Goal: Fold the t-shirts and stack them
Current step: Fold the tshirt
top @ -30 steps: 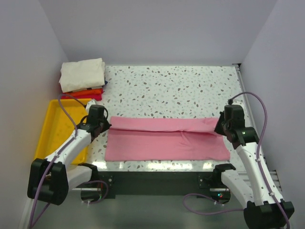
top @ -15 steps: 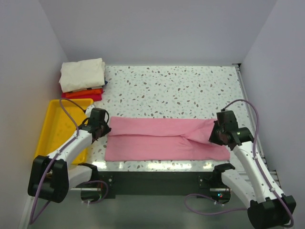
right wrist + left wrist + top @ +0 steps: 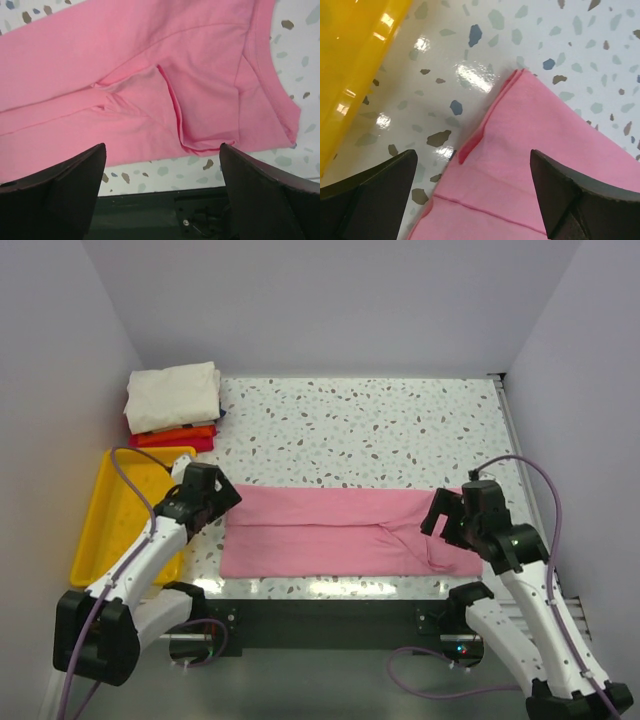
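A light pink t-shirt (image 3: 340, 530) lies folded lengthwise as a long band near the table's front edge. My left gripper (image 3: 218, 502) hovers over its left end (image 3: 535, 140), open with nothing between the fingers (image 3: 380, 185). My right gripper (image 3: 440, 525) is over the shirt's right end, also open and empty. The right wrist view shows the collar end (image 3: 260, 75) and a loose fold (image 3: 175, 110) lying flat below my right gripper (image 3: 162, 150). More t-shirts sit folded in a stack at the back left corner: cream-white (image 3: 172, 395) on top, orange (image 3: 180, 433) and red (image 3: 192, 444) beneath.
A yellow plastic tray (image 3: 110, 520) sits at the left edge, just beside the left arm, and its wall (image 3: 350, 60) shows in the left wrist view. White walls enclose the speckled table (image 3: 400, 430). The dark front rail (image 3: 150, 210) runs just below the shirt.
Both grippers went from shut on the pink shirt's ends to open and let go. The upper fold now lies flat. The right gripper moved forward and left.
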Controlling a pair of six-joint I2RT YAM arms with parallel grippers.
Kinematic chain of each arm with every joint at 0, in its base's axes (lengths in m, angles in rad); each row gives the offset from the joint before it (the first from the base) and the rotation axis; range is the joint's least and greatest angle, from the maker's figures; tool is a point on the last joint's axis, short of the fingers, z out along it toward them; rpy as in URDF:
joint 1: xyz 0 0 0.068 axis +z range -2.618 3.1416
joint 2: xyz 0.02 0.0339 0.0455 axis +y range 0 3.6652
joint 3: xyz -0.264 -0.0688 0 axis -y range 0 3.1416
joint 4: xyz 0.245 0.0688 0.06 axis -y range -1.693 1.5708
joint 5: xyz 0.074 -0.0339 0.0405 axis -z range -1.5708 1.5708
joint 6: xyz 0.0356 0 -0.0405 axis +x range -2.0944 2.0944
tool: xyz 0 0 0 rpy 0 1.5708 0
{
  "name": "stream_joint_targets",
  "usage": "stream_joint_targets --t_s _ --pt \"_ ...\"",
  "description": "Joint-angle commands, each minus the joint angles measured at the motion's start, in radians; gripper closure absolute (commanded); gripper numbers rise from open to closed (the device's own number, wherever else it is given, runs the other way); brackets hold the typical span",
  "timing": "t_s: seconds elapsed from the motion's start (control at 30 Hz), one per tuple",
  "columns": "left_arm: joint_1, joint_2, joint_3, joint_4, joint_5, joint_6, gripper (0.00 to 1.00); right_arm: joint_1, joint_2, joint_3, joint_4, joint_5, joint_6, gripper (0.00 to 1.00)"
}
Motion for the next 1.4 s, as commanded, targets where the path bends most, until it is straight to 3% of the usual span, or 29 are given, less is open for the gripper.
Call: stream_joint_targets --t_s 0.0,0.23,0.47,0.7,0.8,0.83,0.97,1.13,1.37 --pt "-0.032 -0.010 0.060 0.032 0.047 0.018 0.00 0.003 0.040 0.006 0.128 -0.051 -0.034 0.01" --pt "-0.212 0.158 0.094 0.171 0.113 0.045 0.00 0.002 0.336 -0.014 0.366 -0.166 -0.146 0.01" --pt "-0.213 0.272 0.085 0.216 0.131 0.059 0.00 0.002 0.580 -0.038 0.523 -0.214 -0.185 0.02" --pt "-0.213 0.288 0.056 0.210 0.098 0.061 0.00 0.002 0.634 -0.077 0.544 -0.214 -0.206 0.02" --pt "-0.213 0.288 0.047 0.213 0.096 0.056 0.00 0.002 0.632 -0.089 0.547 -0.215 -0.209 0.13" --pt "-0.213 0.288 0.045 0.211 0.098 0.056 0.00 0.002 0.626 -0.090 0.543 -0.212 -0.206 0.28" --pt "-0.213 0.289 0.047 0.208 0.095 0.054 0.00 0.002 0.600 -0.100 0.523 -0.182 -0.195 0.58" --pt "-0.213 0.288 0.053 0.200 0.088 0.053 0.00 0.002 0.582 -0.100 0.478 -0.142 -0.183 0.79" --pt "-0.213 0.289 0.056 0.193 0.081 0.054 0.00 0.003 0.530 -0.100 0.448 -0.151 -0.180 1.00"
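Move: The loose ridge of pink t-shirt to be gripped lies about 7 cm ahead of the right hand, 4 cm to its left and 11 cm below. The shirt's near right corner is some 13 cm right and 6 cm back from that hand. The left hand's patch on the folded-over strip is about 8 cm right, 1 cm ahead and 4 cm below, the strip's far left corner 2 cm right and 7 cm ahead, and the yellow bin 23 cm left. The right fingers pinch the loose ridge of cloth, closing from wide open after the hand swoops about 10 cm down, 7 cm forward and somewhat left, tipping down and turning counter-clockwise; once shut, they lift slightly. The left hand, still open, sweeps some 8 cm right from the shirt's left end, sinks until its fingertips rest on the strip, and holds there, turned about 20 degrees clockwise. ##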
